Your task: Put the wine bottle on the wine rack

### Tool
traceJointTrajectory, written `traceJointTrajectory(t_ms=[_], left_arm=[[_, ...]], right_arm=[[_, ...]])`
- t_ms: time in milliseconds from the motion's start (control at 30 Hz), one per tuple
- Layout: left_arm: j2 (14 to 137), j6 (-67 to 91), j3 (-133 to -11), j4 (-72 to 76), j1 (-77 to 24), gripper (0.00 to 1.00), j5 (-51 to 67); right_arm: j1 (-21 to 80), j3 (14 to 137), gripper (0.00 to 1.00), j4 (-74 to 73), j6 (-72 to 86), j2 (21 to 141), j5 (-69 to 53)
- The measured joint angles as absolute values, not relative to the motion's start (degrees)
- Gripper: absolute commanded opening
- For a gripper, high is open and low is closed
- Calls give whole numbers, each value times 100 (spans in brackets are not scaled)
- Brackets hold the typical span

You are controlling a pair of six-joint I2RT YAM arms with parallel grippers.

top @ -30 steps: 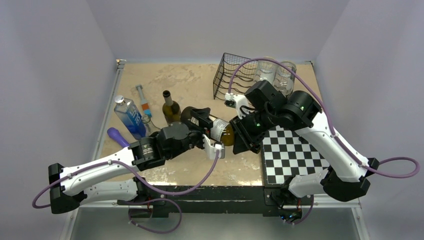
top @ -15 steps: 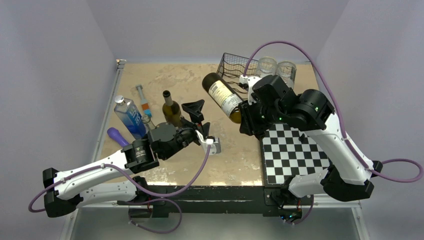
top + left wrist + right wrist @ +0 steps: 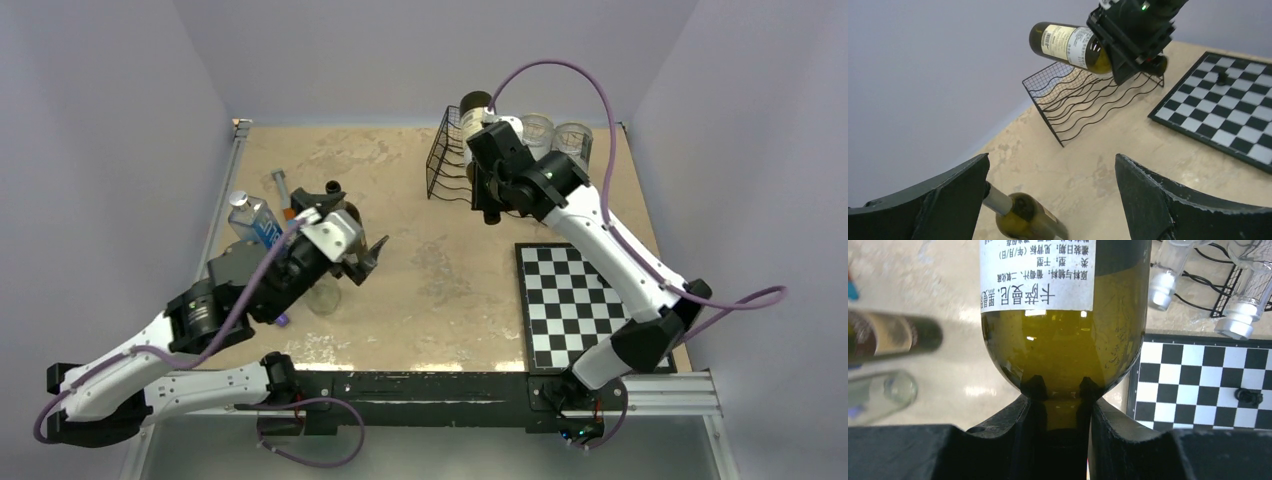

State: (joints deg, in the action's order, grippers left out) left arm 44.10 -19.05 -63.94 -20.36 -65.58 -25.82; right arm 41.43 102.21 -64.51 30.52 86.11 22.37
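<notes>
The wine bottle, olive green with a white label, hangs level in the air over the black wire wine rack at the back of the table. My right gripper is shut on its neck. In the right wrist view the fingers clamp the neck just below the bottle's shoulder. The left wrist view shows the bottle a little above the rack's wavy rows, not touching them. My left gripper is open and empty at the table's left, above a second olive bottle.
A chessboard lies at the right front with a small black piece on it. Two clear bottles lie in the rack's right part. A blue water bottle, a syringe and a clear glass sit around the left arm.
The left gripper, already open, drew back to the left. The right arm carried the bottle from mid-table backward over the rack.
</notes>
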Motion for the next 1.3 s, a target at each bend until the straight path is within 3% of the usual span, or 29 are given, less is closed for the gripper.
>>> traceJointTrajectory(t_ms=[500, 1200, 1300], left_arm=[[3367, 75, -6514, -3354, -6558, 99, -2582], [3518, 458, -6517, -3778, -6558, 99, -2740], [3518, 499, -6517, -3789, -6558, 99, -2751]], right_arm=[[3782, 10361, 0, -5498, 4213, 10407, 3183], [3404, 10457, 0, -5144, 3997, 11611, 3697], [3389, 10457, 14, -5107, 3938, 11681, 3734]])
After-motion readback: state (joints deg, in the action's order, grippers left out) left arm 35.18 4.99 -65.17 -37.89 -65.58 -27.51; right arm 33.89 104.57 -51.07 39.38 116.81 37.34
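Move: Ahead of the right hand, which already grips the dark wine bottle by its neck, the free place on the wine rack has its middle about 20 cm farther out, 4 cm to the right and 18 cm lower. Of the two clear bottles already racked, the near one lies some 21 cm ahead and 12 cm right of the hand, the far one 19 cm ahead and 20 cm right, both about 17 cm below. From the empty left hand, that free place is roughly 30 cm ahead, 25 cm right and 28 cm down. Carrying the wine bottle by the neck, base foremost, the right hand goes forward and down towards the free place left of the two clear bottles, about 14 cm out and 16 cm down. It turns some 20 degrees clockwise to line the bottle up, slows towards the end and keeps its grip. The left hand, still wide open, draws about 5 cm left and a little back, then sinks slightly, tipping down. ##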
